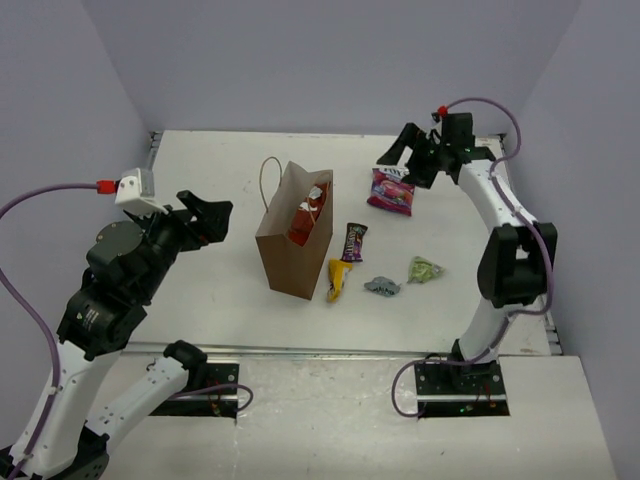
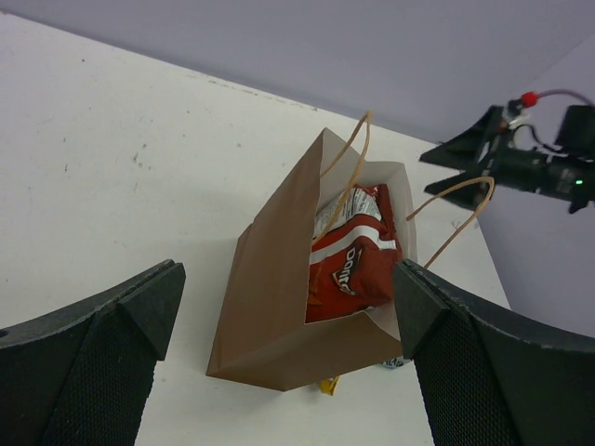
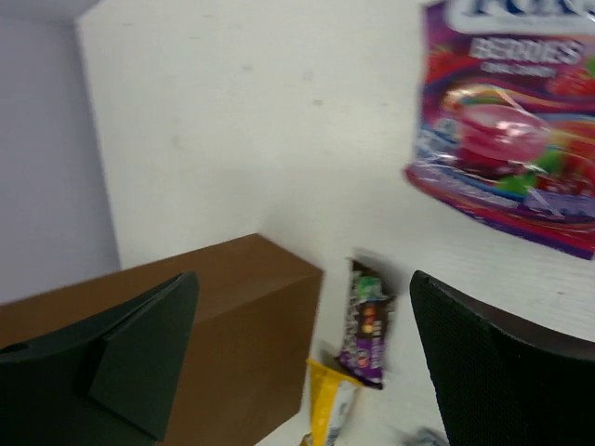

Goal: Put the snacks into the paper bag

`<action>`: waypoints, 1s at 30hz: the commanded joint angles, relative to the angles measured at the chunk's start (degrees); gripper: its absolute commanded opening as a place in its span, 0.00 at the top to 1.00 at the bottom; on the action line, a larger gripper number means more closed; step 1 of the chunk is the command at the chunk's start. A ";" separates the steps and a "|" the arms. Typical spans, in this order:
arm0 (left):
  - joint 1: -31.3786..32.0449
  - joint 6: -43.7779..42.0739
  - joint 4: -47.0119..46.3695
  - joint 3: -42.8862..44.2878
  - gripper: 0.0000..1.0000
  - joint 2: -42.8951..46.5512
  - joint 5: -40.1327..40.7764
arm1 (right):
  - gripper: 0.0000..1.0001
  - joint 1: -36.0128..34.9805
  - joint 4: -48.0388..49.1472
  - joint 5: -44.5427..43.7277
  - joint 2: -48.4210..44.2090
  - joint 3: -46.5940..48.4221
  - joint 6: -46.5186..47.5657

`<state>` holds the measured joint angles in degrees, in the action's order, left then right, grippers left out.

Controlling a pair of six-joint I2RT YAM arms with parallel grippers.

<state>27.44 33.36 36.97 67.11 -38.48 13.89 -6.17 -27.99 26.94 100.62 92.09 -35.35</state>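
The brown paper bag [image 1: 295,240] stands upright mid-table with a red chip bag [image 1: 308,215] inside. To its right lie a dark purple bar [image 1: 353,242], a yellow wrapper [image 1: 336,280], a grey wrapper [image 1: 381,286], a green wrapper [image 1: 424,269] and, farther back, a magenta pouch [image 1: 391,190]. My left gripper [image 1: 218,224] hovers left of the bag, open and empty; its view looks down on the paper bag [image 2: 270,307] and chip bag [image 2: 358,265]. My right gripper [image 1: 402,165] hangs open above the magenta pouch [image 3: 511,139], with the purple bar [image 3: 367,321] between its fingers in view.
The white table [image 1: 220,160] is boxed in by lilac walls at the back and both sides. The bag's thin loop handle [image 1: 268,180] sticks up on its left side. The right arm's upright links [image 1: 510,260] stand near the table's right edge.
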 commanded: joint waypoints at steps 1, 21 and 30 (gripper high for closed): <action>0.07 -1.46 -2.52 -0.31 0.00 0.60 0.70 | 0.01 3.88 0.81 -3.30 5.54 -1.65 -1.12; -0.02 -6.03 -3.57 -0.84 0.00 0.33 1.67 | 0.01 9.60 -5.32 -11.12 34.11 28.22 3.10; 0.07 -6.73 -4.01 1.00 0.00 -1.07 1.76 | 0.01 9.69 -9.98 -9.89 38.86 33.24 -1.20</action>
<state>27.44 28.36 35.64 66.67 -38.76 15.20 3.51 -35.79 17.98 139.81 121.82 -34.57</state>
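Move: The purple berries pack lies flat about 11 cm ahead of the open right hand, 3 cm to its right and 22 cm below. The chocolate bar is some 8 cm back and 10 cm left of this hand, the green wrapper about 17 cm back and 10 cm right, both low on the table; the paper bag's middle stands roughly 13 cm back and 27 cm left. From the left hand the berries pack is about 36 cm ahead, 44 cm right and 36 cm down. The right hand, its fingers staying wide open, plunges about 14 cm while swinging right, then sweeps forward, rising some 3 cm before sinking again, and ends roughly 18 cm lower, 12 cm farther out and 11 cm farther right, just off the right side of the berries pack. On the way the wrist turns about 15 degrees clockwise and tips the fingers more steeply down, bringing them close to the pack, with no contact to be seen. ##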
